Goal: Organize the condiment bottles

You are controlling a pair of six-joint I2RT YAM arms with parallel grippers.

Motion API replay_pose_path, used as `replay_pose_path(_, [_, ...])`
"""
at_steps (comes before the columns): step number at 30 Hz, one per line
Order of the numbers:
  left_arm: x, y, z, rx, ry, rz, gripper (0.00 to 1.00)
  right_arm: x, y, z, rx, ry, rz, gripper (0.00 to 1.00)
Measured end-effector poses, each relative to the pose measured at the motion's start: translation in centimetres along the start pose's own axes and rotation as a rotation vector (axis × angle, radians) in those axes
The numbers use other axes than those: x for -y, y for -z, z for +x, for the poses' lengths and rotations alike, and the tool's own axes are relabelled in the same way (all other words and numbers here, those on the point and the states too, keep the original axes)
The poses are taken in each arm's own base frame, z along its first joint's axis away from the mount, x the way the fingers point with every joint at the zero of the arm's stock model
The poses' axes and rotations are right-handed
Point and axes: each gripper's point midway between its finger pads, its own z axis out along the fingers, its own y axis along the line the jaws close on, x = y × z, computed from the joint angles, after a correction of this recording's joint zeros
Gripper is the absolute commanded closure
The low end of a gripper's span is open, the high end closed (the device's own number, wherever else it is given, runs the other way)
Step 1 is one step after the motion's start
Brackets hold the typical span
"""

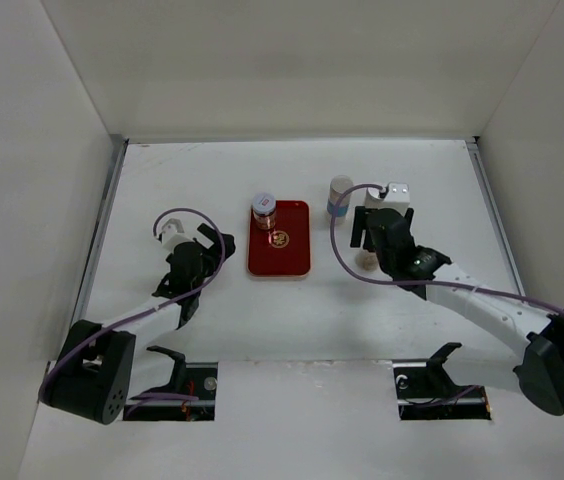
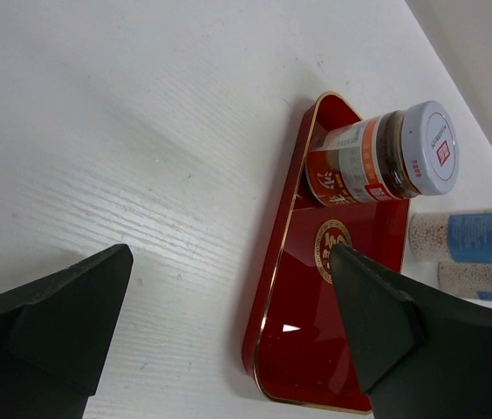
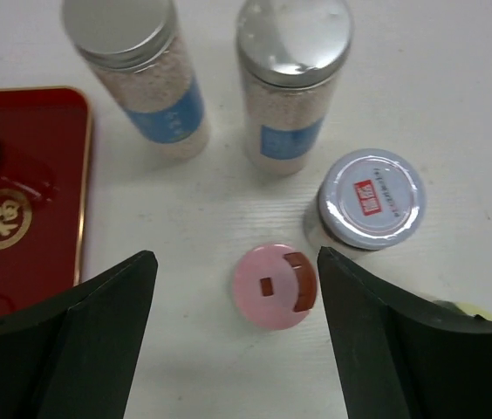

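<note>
In the right wrist view my right gripper (image 3: 235,262) is open above the pink-lidded jar (image 3: 275,285), which stands between the fingers, nearer the right one. A white-lidded jar (image 3: 372,198) stands just beyond it. Two silver-capped, blue-labelled bottles (image 3: 133,70) (image 3: 291,78) stand farther back. A sliver of the cream-yellow jar (image 3: 464,310) shows behind the right finger. The other white-lidded jar (image 1: 264,210) stands at the far end of the red tray (image 1: 297,255); it also shows in the left wrist view (image 2: 386,155). My left gripper (image 2: 230,257) is open and empty, left of the tray.
The red tray (image 2: 316,349) has a gold rim and a gold emblem. White walls enclose the table on the left, back and right. In the top view my right arm (image 1: 482,300) hides most of the jars; one silver-capped bottle (image 1: 340,196) shows beside it.
</note>
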Motion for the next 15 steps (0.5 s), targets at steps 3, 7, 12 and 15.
replay_pose_path(3, [0.1,0.0,0.2,-0.006,0.0,0.003,0.0,1.5,-0.6,0.2,-0.008,-0.019,0.053,0.18])
replay_pose_path(7, [0.2,0.0,0.3,-0.01,0.004,0.01,0.0,2.5,-1.9,1.6,-0.052,-0.013,0.1,0.22])
replay_pose_path(12, [0.2,-0.1,0.2,-0.01,0.007,0.011,0.0,2.4,-3.1,4.0,-0.122,0.018,0.111,0.35])
replay_pose_path(15, [0.2,-0.1,0.1,-0.005,0.009,0.011,0.0,2.4,-3.4,4.7,-0.142,0.022,0.114,0.46])
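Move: The pink-capped bottle stands below the open right hand, its middle about 9 cm down, roughly 3 cm ahead and 2 cm to the right. Around that hand, the remaining jar is about 7 cm ahead and 8 cm right, the yellow-capped bottle level and 12 cm right. The nearer tall shaker is some 14 cm ahead and 3 cm right. From the left hand the pink-capped bottle lies about 41 cm right, 1 cm ahead, 2 cm lower. The right hand sinks about 6 cm onto the pink-capped bottle, after first sliding some 2 cm to the right to line up over it, with only a slight creep forward. As it comes down, the wrist tips the fingers about 10 degrees further downward and they begin to close from wide open, drawing in on either side of the pink cap, though no pinch can be seen yet. ##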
